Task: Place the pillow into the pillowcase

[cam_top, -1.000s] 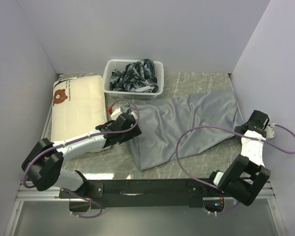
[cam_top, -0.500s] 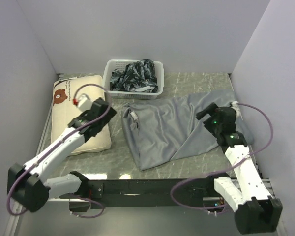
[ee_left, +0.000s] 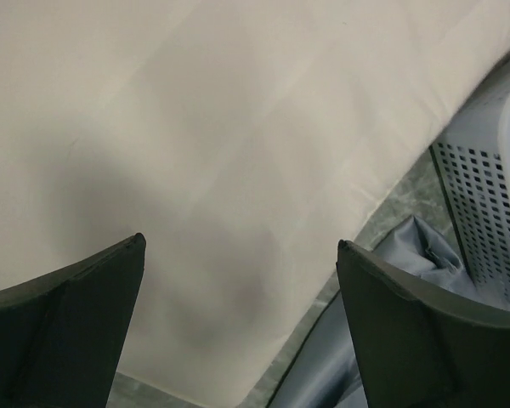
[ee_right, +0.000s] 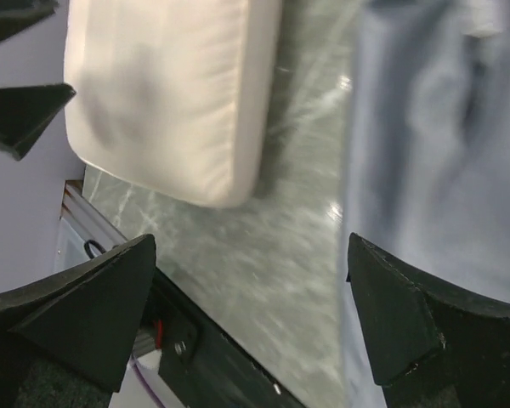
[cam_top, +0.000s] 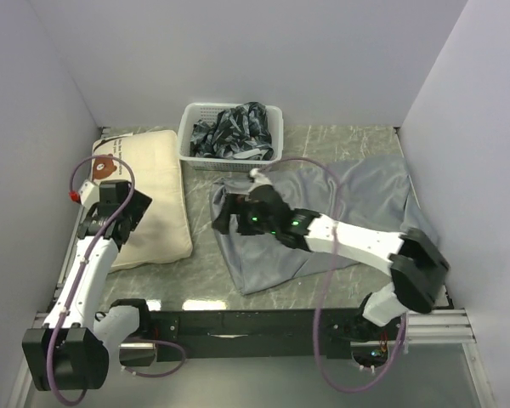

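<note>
The cream pillow (cam_top: pixel 157 200) lies at the left of the table, its bear face (cam_top: pixel 103 167) at the far end, partly behind my left arm. My left gripper (cam_top: pixel 121 208) hovers open over the pillow's left part; the left wrist view shows cream fabric (ee_left: pixel 221 127) between the spread jaws (ee_left: pixel 240 242). The grey pillowcase (cam_top: pixel 340 208) lies spread at centre-right. My right gripper (cam_top: pixel 228 214) is open over the pillowcase's left edge. In the right wrist view its jaws (ee_right: pixel 251 240) span bare table, with the pillowcase (ee_right: pixel 442 170) to the right and the pillow (ee_right: pixel 170 85) at upper left.
A white basket (cam_top: pixel 189 144) with dark patterned cloth stands at the back, touching the pillow's far corner; it also shows in the left wrist view (ee_left: pixel 484 212). Walls close in on the left, back and right. A strip of marble table (cam_top: pixel 200 272) separates pillow and pillowcase.
My left gripper has swung left, from the pillowcase's edge across the pillow to its left part. My right arm has reached from the far right across the pillowcase to its left edge.
</note>
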`<move>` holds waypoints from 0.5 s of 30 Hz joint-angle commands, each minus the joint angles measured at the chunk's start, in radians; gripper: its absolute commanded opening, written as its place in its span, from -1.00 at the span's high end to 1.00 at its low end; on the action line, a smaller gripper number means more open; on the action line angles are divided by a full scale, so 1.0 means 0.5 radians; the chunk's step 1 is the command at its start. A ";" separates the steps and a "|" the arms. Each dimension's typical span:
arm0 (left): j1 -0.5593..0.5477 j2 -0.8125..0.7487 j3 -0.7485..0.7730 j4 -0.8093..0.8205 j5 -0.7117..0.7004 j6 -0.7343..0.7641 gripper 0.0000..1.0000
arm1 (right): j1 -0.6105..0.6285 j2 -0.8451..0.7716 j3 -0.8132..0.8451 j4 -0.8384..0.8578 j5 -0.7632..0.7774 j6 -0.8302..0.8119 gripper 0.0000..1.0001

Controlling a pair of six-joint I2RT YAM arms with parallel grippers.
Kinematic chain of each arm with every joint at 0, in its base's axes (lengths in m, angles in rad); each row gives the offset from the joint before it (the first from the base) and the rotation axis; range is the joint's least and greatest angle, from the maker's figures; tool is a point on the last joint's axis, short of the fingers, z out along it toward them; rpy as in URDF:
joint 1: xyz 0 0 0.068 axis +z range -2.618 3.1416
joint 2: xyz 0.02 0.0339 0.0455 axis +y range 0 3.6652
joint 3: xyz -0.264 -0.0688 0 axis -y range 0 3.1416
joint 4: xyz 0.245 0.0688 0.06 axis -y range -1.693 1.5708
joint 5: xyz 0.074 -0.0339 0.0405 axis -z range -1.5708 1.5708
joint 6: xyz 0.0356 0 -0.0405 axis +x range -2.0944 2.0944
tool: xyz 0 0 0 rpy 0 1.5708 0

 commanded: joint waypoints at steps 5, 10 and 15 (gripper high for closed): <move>0.029 -0.144 0.315 0.064 0.189 0.330 -0.99 | 0.297 0.699 0.576 0.346 -0.112 0.093 -0.99; 0.032 -0.187 0.431 0.036 0.198 0.410 -0.99 | 0.358 1.033 0.763 0.312 -0.122 0.173 -0.99; 0.032 -0.215 0.447 0.024 0.036 0.392 -0.99 | 0.404 1.251 0.999 0.199 -0.112 0.164 -0.99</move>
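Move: The near right corner of the pillow lies about 15 cm left, 5 cm back and 10 cm below the right hand. From that hand the pillowcase's middle is some 32 cm right and 6 cm ahead, 11 cm below; the basket's is roughly 32 cm straight ahead. The left hand hovers over the pillow, whose middle is about 6 cm ahead, level left to right, 8 cm lower. Open right hand swings about 15 cm left and sinks to the pillow's near right corner; left rises 10 cm. ##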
